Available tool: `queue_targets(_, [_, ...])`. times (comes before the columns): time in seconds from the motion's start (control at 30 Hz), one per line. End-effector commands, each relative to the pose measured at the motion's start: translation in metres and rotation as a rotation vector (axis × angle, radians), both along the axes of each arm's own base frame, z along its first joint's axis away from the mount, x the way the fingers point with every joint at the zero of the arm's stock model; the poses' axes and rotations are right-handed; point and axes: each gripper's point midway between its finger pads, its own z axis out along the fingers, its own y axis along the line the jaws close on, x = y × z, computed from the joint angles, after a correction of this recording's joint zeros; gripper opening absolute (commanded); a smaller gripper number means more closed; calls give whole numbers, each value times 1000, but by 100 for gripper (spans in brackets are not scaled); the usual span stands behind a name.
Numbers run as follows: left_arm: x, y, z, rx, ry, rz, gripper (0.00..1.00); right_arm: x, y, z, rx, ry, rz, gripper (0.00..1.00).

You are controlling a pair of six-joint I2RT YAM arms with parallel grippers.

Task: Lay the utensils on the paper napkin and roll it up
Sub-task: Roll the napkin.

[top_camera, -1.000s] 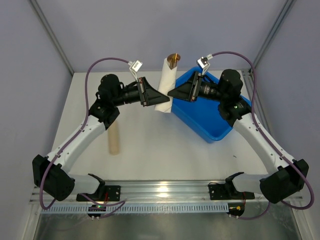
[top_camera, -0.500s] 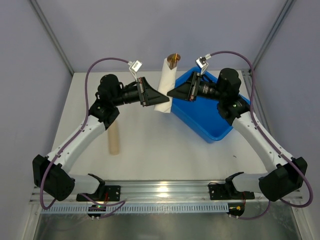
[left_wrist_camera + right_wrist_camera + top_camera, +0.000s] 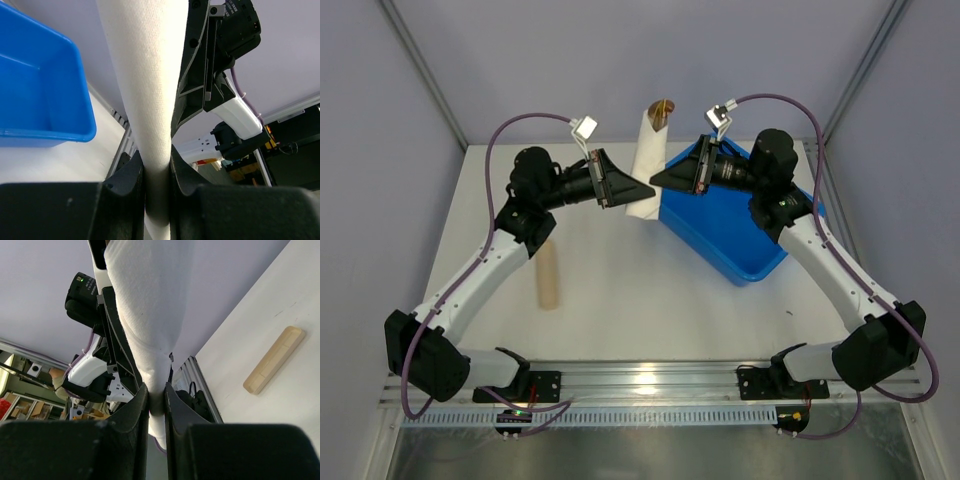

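The paper napkin is rolled into a white tube and held off the table, tilted, at the back centre. A gold-bronze tip of the utensils sticks out of its upper end; the rest is hidden inside. My left gripper is shut on the roll's lower part from the left. My right gripper is shut on it from the right. In the left wrist view the napkin runs up from my left gripper. In the right wrist view the napkin is pinched in my right gripper.
A blue bin stands under the right arm, right of the roll. A tan beige long, shallow tray lies on the white table beside the left arm. Grey enclosure walls and frame posts stand behind and at both sides.
My right gripper has closed onto the napkin roll. Both grippers and the roll have shifted slightly up and to the left.
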Motion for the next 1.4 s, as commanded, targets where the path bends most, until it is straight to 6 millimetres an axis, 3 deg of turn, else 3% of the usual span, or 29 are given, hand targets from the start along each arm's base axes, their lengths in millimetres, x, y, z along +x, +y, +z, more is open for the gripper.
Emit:
queue_targets(0.0, [-18,-1,21,-42,-98,-84,0,0,-1,31,68,-77,-6,3])
queue_targets(0.17, [-15,0,21,-38,-96,-73,1,2,-3,29,62,-76,-27,4])
queue_targets(0.5, [-13,1,20,-36,-100,-70,38,-3,-3,31,74,-78,-3,4])
queue_targets(0.6, [-14,1,21,-36,-105,-68,43,-5,-3,30,81,-80,-1,4])
queue_targets(1.07, [-8,3,14,-7,-98,-25,54,-8,-4,30,71,-81,-1,4])
queue_targets(1.37, [-1,17,9,33,-120,77,67,-9,-6,24,31,-74,-11,4])
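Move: The napkin roll is already pinched between both my hands. Its middle is about 5 cm ahead of my left hand and 3 cm ahead of my right, some 2 cm higher than either. The utensils poke out about 13 cm ahead of my left hand, 2 cm to its right. The wooden tray lies 25 cm left and 2 cm farther out, and the blue bin 22 cm right and 17 cm ahead of my right hand, both far below. I let go of the napkin roll with my left hand: its fingers spread from nearly shut to about two thirds open around the near end, while that hand stays almost in place, easing a little up and back and then about 1 cm down and forward. My right hand keeps its pinch on the roll just beyond and holds still. ##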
